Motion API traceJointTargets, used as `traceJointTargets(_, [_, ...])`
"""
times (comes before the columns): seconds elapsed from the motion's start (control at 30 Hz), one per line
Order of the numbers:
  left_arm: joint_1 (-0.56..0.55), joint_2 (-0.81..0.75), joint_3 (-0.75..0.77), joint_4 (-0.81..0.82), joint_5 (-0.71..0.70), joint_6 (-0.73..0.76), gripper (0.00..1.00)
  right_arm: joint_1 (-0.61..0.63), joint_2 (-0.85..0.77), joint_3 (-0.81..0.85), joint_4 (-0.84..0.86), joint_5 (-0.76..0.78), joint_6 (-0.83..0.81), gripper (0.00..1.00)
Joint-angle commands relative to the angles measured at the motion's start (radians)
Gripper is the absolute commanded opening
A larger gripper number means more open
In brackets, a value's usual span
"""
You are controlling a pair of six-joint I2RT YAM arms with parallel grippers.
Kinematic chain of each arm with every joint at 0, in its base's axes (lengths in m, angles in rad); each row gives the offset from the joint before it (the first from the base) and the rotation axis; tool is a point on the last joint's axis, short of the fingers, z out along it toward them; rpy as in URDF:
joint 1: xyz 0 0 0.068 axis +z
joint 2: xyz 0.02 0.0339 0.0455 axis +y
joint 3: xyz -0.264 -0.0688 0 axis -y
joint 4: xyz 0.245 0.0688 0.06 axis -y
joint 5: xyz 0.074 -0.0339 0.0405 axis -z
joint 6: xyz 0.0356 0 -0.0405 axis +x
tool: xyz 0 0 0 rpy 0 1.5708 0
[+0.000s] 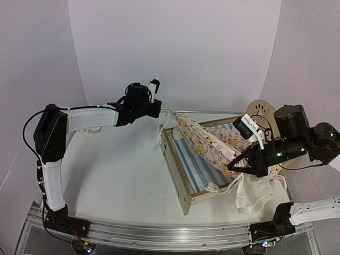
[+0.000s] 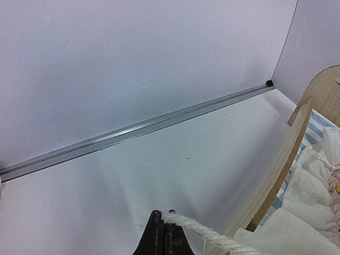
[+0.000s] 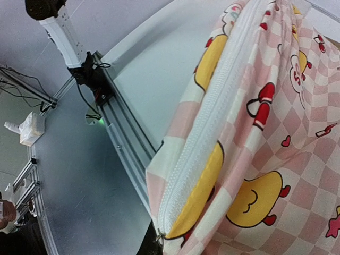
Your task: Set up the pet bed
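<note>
The pet bed [image 1: 179,175], a light plywood frame with a blue-and-white striped base [image 1: 194,162] and a paw-print headboard [image 1: 262,109], sits right of centre. A pink checkered duck-print cover [image 1: 210,141] is stretched in the air above it between both grippers. My left gripper [image 1: 161,109] is shut on the cover's white cord [image 2: 207,232] at the far left end; its fingertips [image 2: 159,226] pinch the cord. My right gripper [image 1: 232,166] is shut on the cover's near corner by the white zipper [image 3: 212,122]. The cover [image 3: 255,133] fills about the right half of the right wrist view and hides most of that gripper [image 3: 151,247].
White ruffled fabric [image 1: 255,196] hangs from the cover at the bed's near right corner. An aluminium rail [image 1: 159,234] runs along the near edge with both arm bases on it. A metal strip [image 2: 133,130] lines the foot of the white back wall. The bed's curved rail [image 2: 287,159] is right of my left gripper.
</note>
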Motion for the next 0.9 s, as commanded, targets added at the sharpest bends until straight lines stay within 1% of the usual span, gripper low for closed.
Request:
traceJointTargets(0.0, [0.057,0.028,0.073,-0.002,-0.084,-0.001,0.0,0.009,-0.026,0.028,-0.013,-0.215,0.008,0.0])
traceJointTargets(0.07, [0.058,0.043,0.078,-0.002,-0.097,0.006,0.0,0.009,0.0,0.001,-0.022,-0.178,0.011,0.0])
traceJointTargets(0.13, [0.06,0.056,0.08,-0.002,-0.1,0.008,0.0,0.009,0.047,-0.026,-0.015,-0.068,-0.013,0.0])
traceJointTargets(0.17, [0.062,0.061,0.08,-0.003,-0.102,0.008,0.0,0.009,0.079,-0.04,0.015,-0.016,-0.02,0.15])
traceJointTargets(0.2, [0.064,0.066,0.081,-0.004,-0.104,0.006,0.0,0.009,0.113,-0.057,0.064,-0.006,-0.02,0.35])
traceJointTargets(0.23, [0.068,0.069,0.081,-0.004,-0.104,0.004,0.0,0.009,0.156,-0.067,0.104,-0.018,-0.023,0.44])
traceJointTargets(0.3, [0.076,0.079,0.086,-0.012,-0.104,0.006,0.0,0.009,0.231,-0.056,0.154,-0.005,0.023,0.61])
traceJointTargets(0.33, [0.081,0.086,0.095,-0.02,-0.106,0.011,0.0,0.009,0.238,-0.05,0.176,0.009,0.058,0.7])
traceJointTargets(0.37, [0.085,0.093,0.105,-0.028,-0.113,0.02,0.0,0.01,0.233,-0.042,0.181,0.024,0.094,0.78])
traceJointTargets(0.4, [0.088,0.099,0.109,-0.031,-0.121,0.031,0.0,0.009,0.219,-0.026,0.164,0.055,0.122,0.83])
traceJointTargets(0.43, [0.091,0.106,0.117,-0.035,-0.125,0.042,0.0,0.009,0.199,-0.002,0.114,0.115,0.148,0.87])
traceJointTargets(0.5, [0.091,0.114,0.128,-0.045,-0.128,0.065,0.0,0.009,0.156,0.056,-0.005,0.325,0.205,0.97])
traceJointTargets(0.57, [0.093,0.112,0.127,-0.046,-0.125,0.072,0.0,0.003,0.111,0.087,-0.065,0.502,0.258,0.98])
traceJointTargets(0.63, [0.093,0.106,0.122,-0.048,-0.12,0.069,0.0,-0.088,0.098,0.102,-0.082,0.645,0.278,0.98])
traceJointTargets(0.7, [0.092,0.096,0.114,-0.05,-0.107,0.058,0.0,-0.252,0.145,0.124,-0.069,0.645,0.249,0.98])
traceJointTargets(0.8, [0.093,0.079,0.103,-0.055,-0.07,0.039,0.0,-0.498,0.268,0.159,0.028,0.522,0.193,0.98])
traceJointTargets(0.87, [0.093,0.069,0.096,-0.056,-0.051,0.028,0.0,-0.593,0.384,0.21,0.075,0.495,0.191,0.98])
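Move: The pink cover is stretched between the hands: the right holds its zipped near edge, and the left a rope tie on its far corner, about 5 cm to the left hand's right. The bed's middle lies some 17 cm ahead, 4 right and 20 below the right hand, with the footboard 13 ahead and 16 left and the headboard 27 ahead and 19 right. From the left hand, the bed's middle lies roughly 20 cm back, 24 right and 17 below. The zipped edge of the pink cover comes free as the right fingers open wide, the hand sinking about 8 cm over the near side of the bed. That hand then rises, swings right and forward over the bed towards the headboard, turning some 50 degrees clockwise. The left hand keeps its pinch on the rope tie and draws it down, forward and left, about 5 cm each way, away from the bed. ##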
